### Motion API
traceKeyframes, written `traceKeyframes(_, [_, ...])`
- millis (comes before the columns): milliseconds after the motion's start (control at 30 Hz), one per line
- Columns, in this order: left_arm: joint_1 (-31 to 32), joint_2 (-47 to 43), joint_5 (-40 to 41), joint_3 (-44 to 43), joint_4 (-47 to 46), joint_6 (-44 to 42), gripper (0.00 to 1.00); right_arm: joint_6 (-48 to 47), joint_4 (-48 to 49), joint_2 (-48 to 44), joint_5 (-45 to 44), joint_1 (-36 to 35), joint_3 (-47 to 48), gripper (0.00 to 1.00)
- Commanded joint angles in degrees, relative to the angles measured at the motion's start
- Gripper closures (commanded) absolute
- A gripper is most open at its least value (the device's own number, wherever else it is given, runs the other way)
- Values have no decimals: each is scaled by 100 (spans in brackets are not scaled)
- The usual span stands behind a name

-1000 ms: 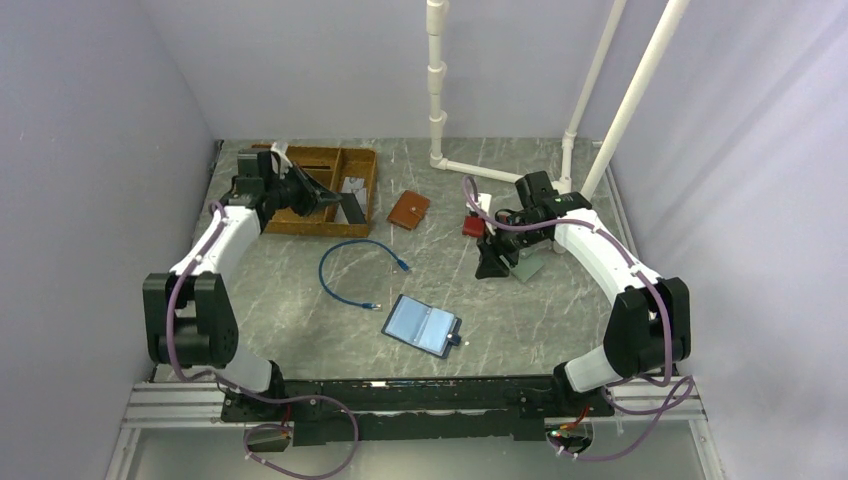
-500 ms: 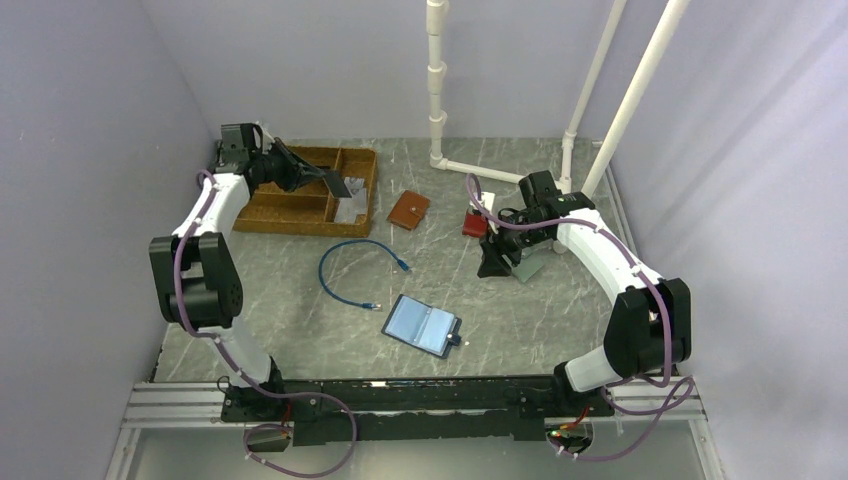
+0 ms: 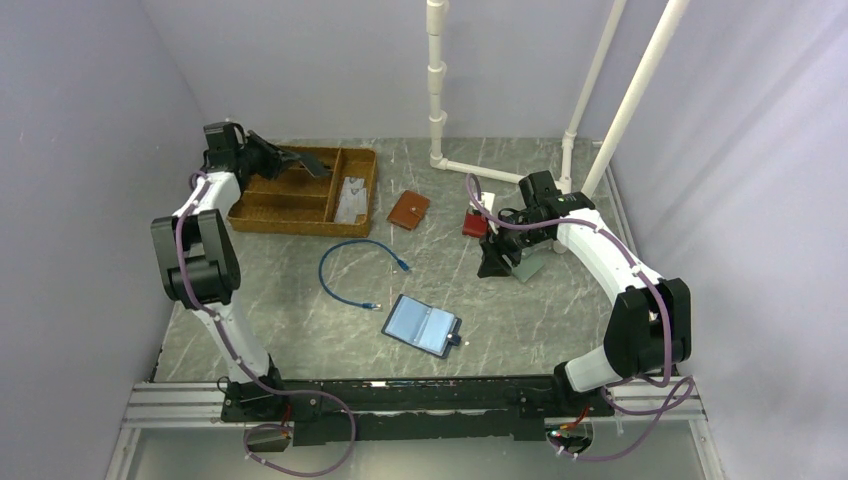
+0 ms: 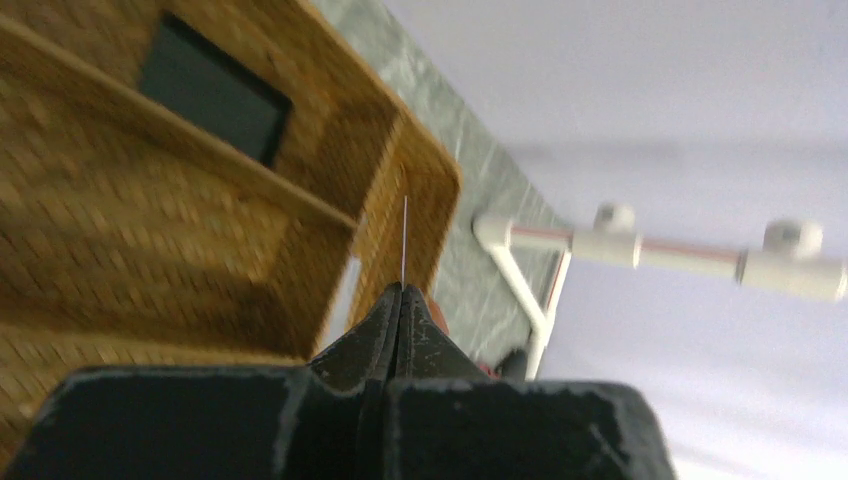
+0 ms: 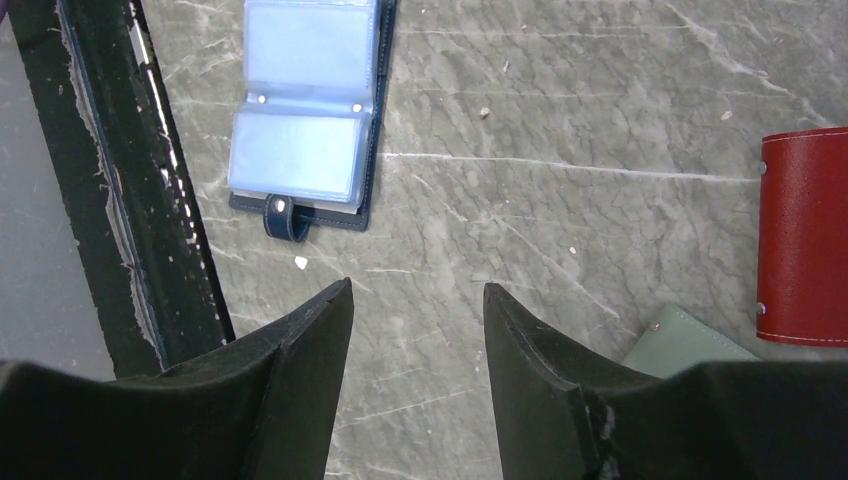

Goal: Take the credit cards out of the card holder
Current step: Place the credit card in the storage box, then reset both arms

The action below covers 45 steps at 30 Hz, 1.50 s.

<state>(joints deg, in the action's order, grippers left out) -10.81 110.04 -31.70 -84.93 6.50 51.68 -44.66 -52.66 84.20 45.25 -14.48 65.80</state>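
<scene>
The card holder (image 3: 422,325) lies open on the table near the front, its glossy light-blue sleeves up and its snap tab out; the right wrist view shows it (image 5: 305,110) at top left. My left gripper (image 3: 305,165) hovers over the wicker basket (image 3: 262,218) at the back left, shut on a thin credit card that shows edge-on (image 4: 404,240) above the fingertips (image 4: 402,290). Pale credit cards (image 3: 350,197) lie in the basket's right compartment. My right gripper (image 3: 497,262) stands open over bare table (image 5: 418,288), well right of the card holder.
A dark flat rectangle (image 4: 213,103) lies in one basket compartment. A brown wallet (image 3: 408,209), a red wallet (image 3: 474,226) and a green wallet (image 3: 530,265) lie near the right arm. A blue cable (image 3: 350,270) loops left of centre. White pipes (image 3: 470,168) stand at the back.
My left arm has swung back and left, taking the held card from over the basket's right compartment to its far-left part. The right arm has not moved.
</scene>
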Motion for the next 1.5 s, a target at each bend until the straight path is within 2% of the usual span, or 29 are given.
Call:
traceKeyframes(0, [-181,554,628,-8,-1826,1038,100,-168,37,-147,167,24,-38,47])
traceKeyframes(167, [-208,1312,1030,-529,-2324,1766,100,-191,21,-120,177,15,-48,47])
traceKeyframes(367, [-208,1825,1329,-1019,-2184,1997,100,-248,-47,-41,216,9,-25,47])
traceKeyframes(700, [-200,2294,1375,-1235,-2112,2515,100,-271,-82,-53,229,7,-25,47])
traceKeyframes(767, [-197,2309,1394,-1286,-2027,2550,95,-271,-85,-61,229,7,-23,47])
traceKeyframes(900, [-198,2232,1399,-1260,-1829,2561,68,-271,-89,-68,238,7,-23,47])
traceKeyframes(967, [-203,2156,1359,-1191,-1769,2525,60,-271,-93,-82,239,7,-23,47])
traceKeyframes(1233, [-244,1539,1266,-864,-1493,2184,56,-253,-95,-164,283,7,-26,47])
traceKeyframes(1367, [-302,994,1239,-629,-1344,1645,55,-236,-78,-212,290,7,-34,47])
traceKeyframes(1467, [-370,487,932,-355,-1299,1044,54,-244,-79,-269,344,15,-43,47])
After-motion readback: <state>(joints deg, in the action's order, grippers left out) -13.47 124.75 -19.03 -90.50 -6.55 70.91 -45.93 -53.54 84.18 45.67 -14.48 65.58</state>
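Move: The left hand holds a dark card by one end. The storage box's far compartment, where it is taken, is centred about 12 cm ahead, level left to right and some 17 cm below. A dark card already lies in there, about 12 cm ahead and 5 cm to the right; the white cards in the box's right compartment are roughly 17 cm right and 1 cm ahead. From the idle right hand that far compartment is around 40 cm ahead, 56 cm left, 13 cm down. Forward, leftward and down at once, the left hand carries the dark card into the far compartment, about 10 cm ahead, 7 cm left and 9 cm down, while turning some 25 degrees counter-clockwise and lowering its left side. Almost stopped there, the fingers open to nearly half and let go of the card; the hand then backs off and lifts about 3 cm, fingers still open. ##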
